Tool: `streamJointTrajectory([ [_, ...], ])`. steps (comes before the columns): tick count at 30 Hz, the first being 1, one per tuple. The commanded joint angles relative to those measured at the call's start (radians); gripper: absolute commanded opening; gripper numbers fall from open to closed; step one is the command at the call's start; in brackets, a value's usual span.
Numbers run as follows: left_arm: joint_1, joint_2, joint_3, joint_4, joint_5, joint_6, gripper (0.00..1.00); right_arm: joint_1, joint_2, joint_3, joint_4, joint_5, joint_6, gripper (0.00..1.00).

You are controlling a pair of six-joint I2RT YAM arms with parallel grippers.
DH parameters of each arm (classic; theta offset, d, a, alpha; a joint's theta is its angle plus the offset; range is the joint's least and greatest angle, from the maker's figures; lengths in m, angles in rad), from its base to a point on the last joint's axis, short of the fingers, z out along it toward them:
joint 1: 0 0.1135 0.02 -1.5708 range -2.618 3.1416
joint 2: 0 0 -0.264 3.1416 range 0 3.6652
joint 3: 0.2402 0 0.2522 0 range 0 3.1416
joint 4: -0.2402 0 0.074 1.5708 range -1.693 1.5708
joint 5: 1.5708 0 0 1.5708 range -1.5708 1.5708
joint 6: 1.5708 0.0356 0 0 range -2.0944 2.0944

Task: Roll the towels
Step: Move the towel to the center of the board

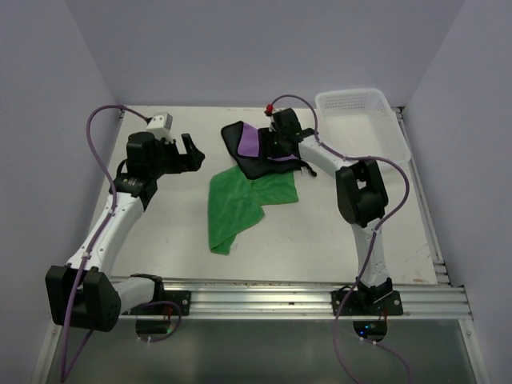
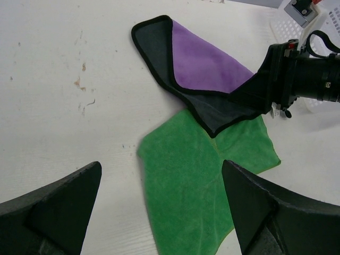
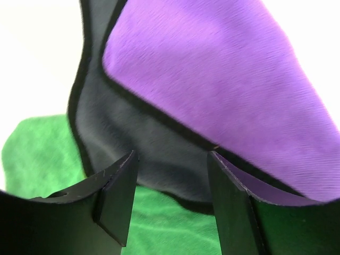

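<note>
The purple towel (image 1: 250,142) lies at the back middle of the table, folded over so its black back and edging show. Its near corner overlaps the bright green towel (image 1: 236,204), which lies crumpled towards the front. My right gripper (image 1: 274,148) is open, low at the purple towel's right side. In the right wrist view (image 3: 171,159) its jaws straddle the towel's black edge (image 3: 159,159), with the green towel (image 3: 48,154) beneath. My left gripper (image 1: 189,152) is open and empty, raised left of the towels. The left wrist view (image 2: 161,166) shows the green towel (image 2: 196,180) and the purple towel (image 2: 204,64).
A white lattice basket (image 1: 360,112) stands at the back right, close behind the right arm; its corner shows in the left wrist view (image 2: 329,24). Purple cables loop from both arms. Metal rails run along the near edge (image 1: 264,296) and the right edge.
</note>
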Motion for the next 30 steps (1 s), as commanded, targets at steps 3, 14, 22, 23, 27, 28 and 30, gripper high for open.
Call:
streamJointTrajectory([
  [3,-0.005,-0.002,0.013,0.036,0.027,-0.01,1.0,-0.001,0.03,0.087,0.06,0.182,-0.006,0.59],
  [14,-0.005,0.007,0.015,0.036,0.03,-0.01,1.0,-0.001,0.323,0.401,-0.096,0.252,0.001,0.57],
  [22,-0.005,0.01,0.016,0.036,0.042,-0.012,1.0,-0.001,0.343,0.391,-0.114,0.243,-0.025,0.37],
  [23,-0.005,0.01,0.018,0.034,0.042,-0.01,1.0,-0.004,0.352,0.399,-0.116,0.237,-0.028,0.3],
  [27,-0.005,0.003,0.018,0.03,0.03,-0.009,1.0,-0.004,0.375,0.451,-0.13,0.214,-0.028,0.13],
  [28,-0.005,0.003,0.018,0.031,0.033,-0.009,1.0,-0.002,0.377,0.468,-0.14,0.214,-0.028,0.12],
  [30,-0.005,0.007,0.018,0.033,0.034,-0.009,1.0,-0.007,0.371,0.522,-0.148,0.217,-0.029,0.06],
])
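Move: The purple towel with the dark border lies flat just beneath my half-open right fingers, its middle about 4 cm ahead, 1 cm left and 4 cm down; its far edge is roughly 8 cm ahead. The green towel sits some 15 cm back and 8 cm left of that hand, the white basket 7 cm ahead and 27 cm right. From my left hand the purple towel is around 14 cm ahead, 18 cm right and 19 cm below. I carry my right hand forward over the purple towel by about 8 cm, nearly level at first, then drop it some 4 cm onto the purple cloth near its far edge, the wrist turning around 10 degrees clockwise on the way. There I hold it down almost in place and close the fingers, pinching the cloth between the tips. ##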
